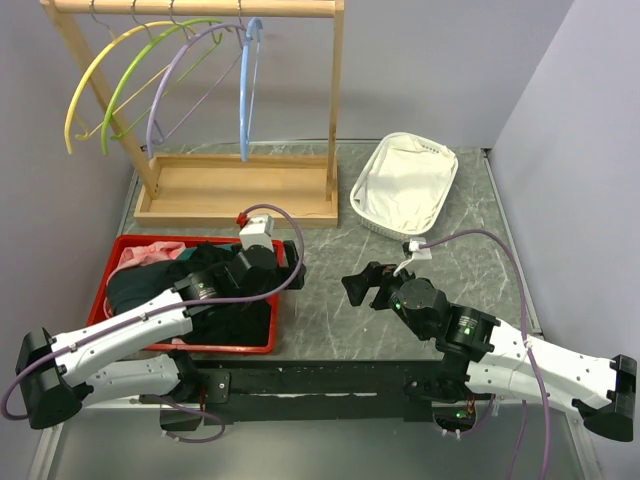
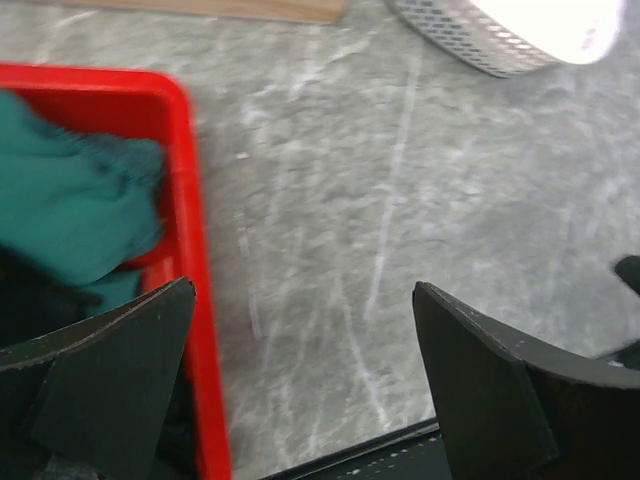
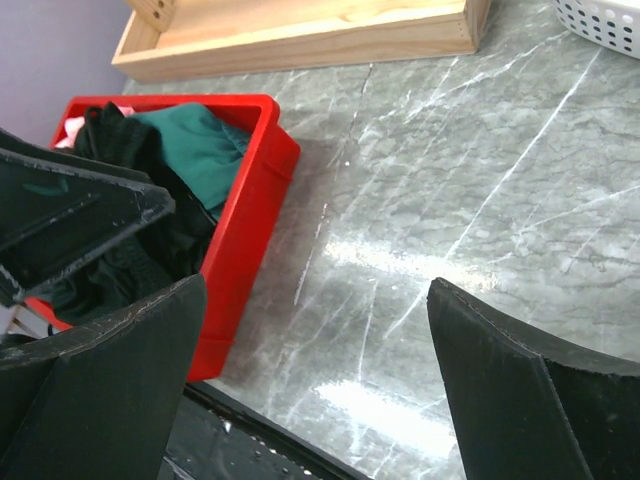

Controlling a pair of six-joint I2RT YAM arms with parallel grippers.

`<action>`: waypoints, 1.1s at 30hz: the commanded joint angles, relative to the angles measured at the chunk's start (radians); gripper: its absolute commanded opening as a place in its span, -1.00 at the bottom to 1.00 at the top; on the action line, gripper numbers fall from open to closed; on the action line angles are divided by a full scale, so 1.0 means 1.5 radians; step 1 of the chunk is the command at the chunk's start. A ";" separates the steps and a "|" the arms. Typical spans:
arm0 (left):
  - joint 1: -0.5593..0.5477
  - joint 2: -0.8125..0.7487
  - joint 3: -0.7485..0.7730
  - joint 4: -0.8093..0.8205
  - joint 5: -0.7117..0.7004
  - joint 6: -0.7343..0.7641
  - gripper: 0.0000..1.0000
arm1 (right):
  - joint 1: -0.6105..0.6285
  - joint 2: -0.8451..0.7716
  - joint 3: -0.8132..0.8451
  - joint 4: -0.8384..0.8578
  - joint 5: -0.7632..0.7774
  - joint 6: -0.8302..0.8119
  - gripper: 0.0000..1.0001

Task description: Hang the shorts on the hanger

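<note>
The black shorts [image 1: 238, 314] lie crumpled in the red bin [image 1: 185, 349], beside a dark teal-green garment [image 1: 135, 288] and a pink garment [image 1: 140, 256]. In the right wrist view the shorts [image 3: 112, 135] sit next to the teal garment [image 3: 200, 150]. The light blue hanger [image 1: 247, 90] hangs on the wooden rack's rail at the back. My left gripper [image 1: 290, 258] is open and empty over the bin's right wall; in its wrist view [image 2: 302, 288] the jaws straddle the red wall [image 2: 195, 300]. My right gripper [image 1: 352, 285] is open and empty above the table, right of the bin, and shows in its wrist view [image 3: 315, 283].
The wooden rack [image 1: 235, 195] with a tray base stands at the back and also holds yellow [image 1: 85, 80], green [image 1: 130, 85] and lilac [image 1: 170, 90] hangers. A white mesh basket [image 1: 405, 185] sits at the back right. Grey marble table [image 1: 340, 320] lies between the arms.
</note>
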 commanded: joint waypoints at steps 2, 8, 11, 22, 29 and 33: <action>0.000 -0.035 0.037 -0.154 -0.113 -0.129 0.93 | -0.004 -0.008 0.011 0.005 0.008 -0.017 0.97; 0.007 -0.045 0.061 -0.316 -0.180 -0.286 0.93 | -0.004 0.005 -0.005 0.046 -0.017 -0.022 0.97; 0.023 -0.056 0.052 -0.375 -0.216 -0.351 0.95 | -0.004 0.018 -0.012 0.061 -0.031 -0.018 0.97; 0.171 0.021 0.018 -0.266 -0.240 -0.226 0.79 | -0.004 0.075 -0.023 0.123 -0.071 -0.011 0.97; 0.173 0.121 0.059 -0.307 -0.249 -0.261 -0.23 | -0.004 0.124 -0.024 0.162 -0.113 -0.011 0.97; 0.172 0.082 0.075 -0.321 -0.227 -0.204 -0.95 | -0.004 0.173 0.001 0.203 -0.178 -0.035 0.96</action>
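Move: The dark shorts lie bunched in the red tray, their middle about 17 cm to the left of the left hand, roughly 1 cm farther out and 8 cm lower. The tray's middle is some 26 cm to that hand's left and 3 cm back, 12 cm below; the teal cloth shows about 14 cm left, 6 cm ahead and 9 cm down. From the right hand the shorts are some 32 cm left, 5 cm ahead and 9 cm below. Leftward in a quick sweep of about 15 cm, the open left hand passes over the tray's right rim, turning some 40 degrees counter-clockwise, then sinks onto the dark shorts with a slight forward reach and closes nearly shut, pinching cloth beside the teal piece. The right hand, still open, eases about 5 cm left and a little down towards the tray. ##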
